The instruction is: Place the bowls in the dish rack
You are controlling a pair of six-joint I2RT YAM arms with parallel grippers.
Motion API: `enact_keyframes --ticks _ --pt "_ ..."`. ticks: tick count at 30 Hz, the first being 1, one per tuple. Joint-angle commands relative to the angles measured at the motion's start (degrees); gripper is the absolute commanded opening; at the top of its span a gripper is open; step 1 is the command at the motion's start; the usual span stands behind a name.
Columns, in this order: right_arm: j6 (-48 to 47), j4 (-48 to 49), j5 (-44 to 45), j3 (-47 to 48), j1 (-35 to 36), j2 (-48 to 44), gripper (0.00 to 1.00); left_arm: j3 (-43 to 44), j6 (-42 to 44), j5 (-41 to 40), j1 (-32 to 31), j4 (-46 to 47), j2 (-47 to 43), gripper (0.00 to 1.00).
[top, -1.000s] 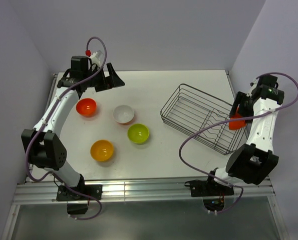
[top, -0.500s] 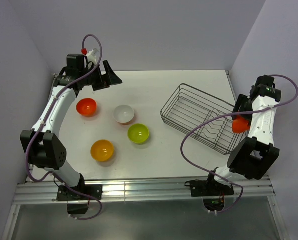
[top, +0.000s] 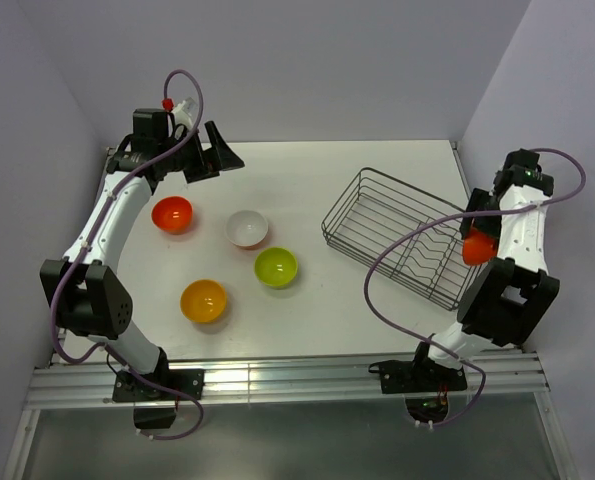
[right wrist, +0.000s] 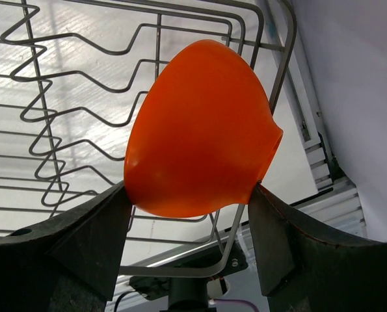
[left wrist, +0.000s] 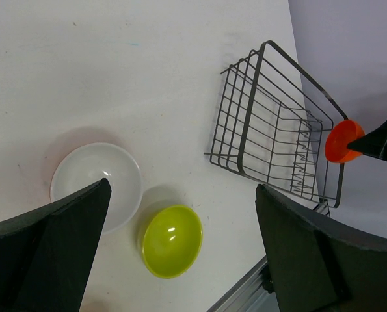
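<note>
My right gripper (top: 480,238) is shut on a red-orange bowl (right wrist: 200,133), held tilted over the near right end of the dark wire dish rack (top: 402,236); the bowl also shows in the top view (top: 478,247). The rack's divider prongs (right wrist: 43,123) lie just left of it. My left gripper (top: 222,155) is open and empty, raised at the far left. On the table sit a second red-orange bowl (top: 172,213), a white bowl (top: 247,228), a lime green bowl (top: 275,267) and a yellow-orange bowl (top: 204,300). The left wrist view shows the white bowl (left wrist: 97,185), green bowl (left wrist: 172,240) and rack (left wrist: 274,130).
Purple walls close in the table at the back, left and right. A metal rail (top: 277,380) runs along the near edge, with both arm bases on it. The right wall stands close to the right arm (top: 522,215).
My right gripper has lowered the red-orange bowl a little over the rack's near right end. The left arm lifted slightly a second ago, then held still.
</note>
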Motion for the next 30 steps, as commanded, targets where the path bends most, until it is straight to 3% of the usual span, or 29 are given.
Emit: enact_keyframes --ticks 1,30 --pt "-1.1 3.6 2.5 0.1 1.2 0.2 0.0 0.6 0.9 1.3 0.3 0.8 0.1 1.0" --pt "-3.3 11.0 4.1 -2.1 4.2 7.0 0.0 2.0 2.0 0.9 1.0 0.0 1.2 1.0"
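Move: Below the right hand, which holds the red bowl, the rack's right-end slot lies about 3 cm ahead, 1 cm to the left and 9 cm down. The rack's near right corner is some 9 cm back, straight below in line; its far right corner lies about 8 cm ahead and 8 cm right, both about 6 cm lower. The rack's middle is roughly 7 cm ahead and 14 cm left, 11 cm down. From the left hand, the slot is about 12 cm back and 64 cm right, 20 cm lower. Sinking about 4.5 cm in all, the right hand carries the red bowl into the right end of the rack: first it eases forward about 2.5 cm, dipping slightly, to bring the bowl inside the end rail, then goes nearly straight down. The fingers keep their pinch on the bowl, and the wrist turns only some 5 degrees. ##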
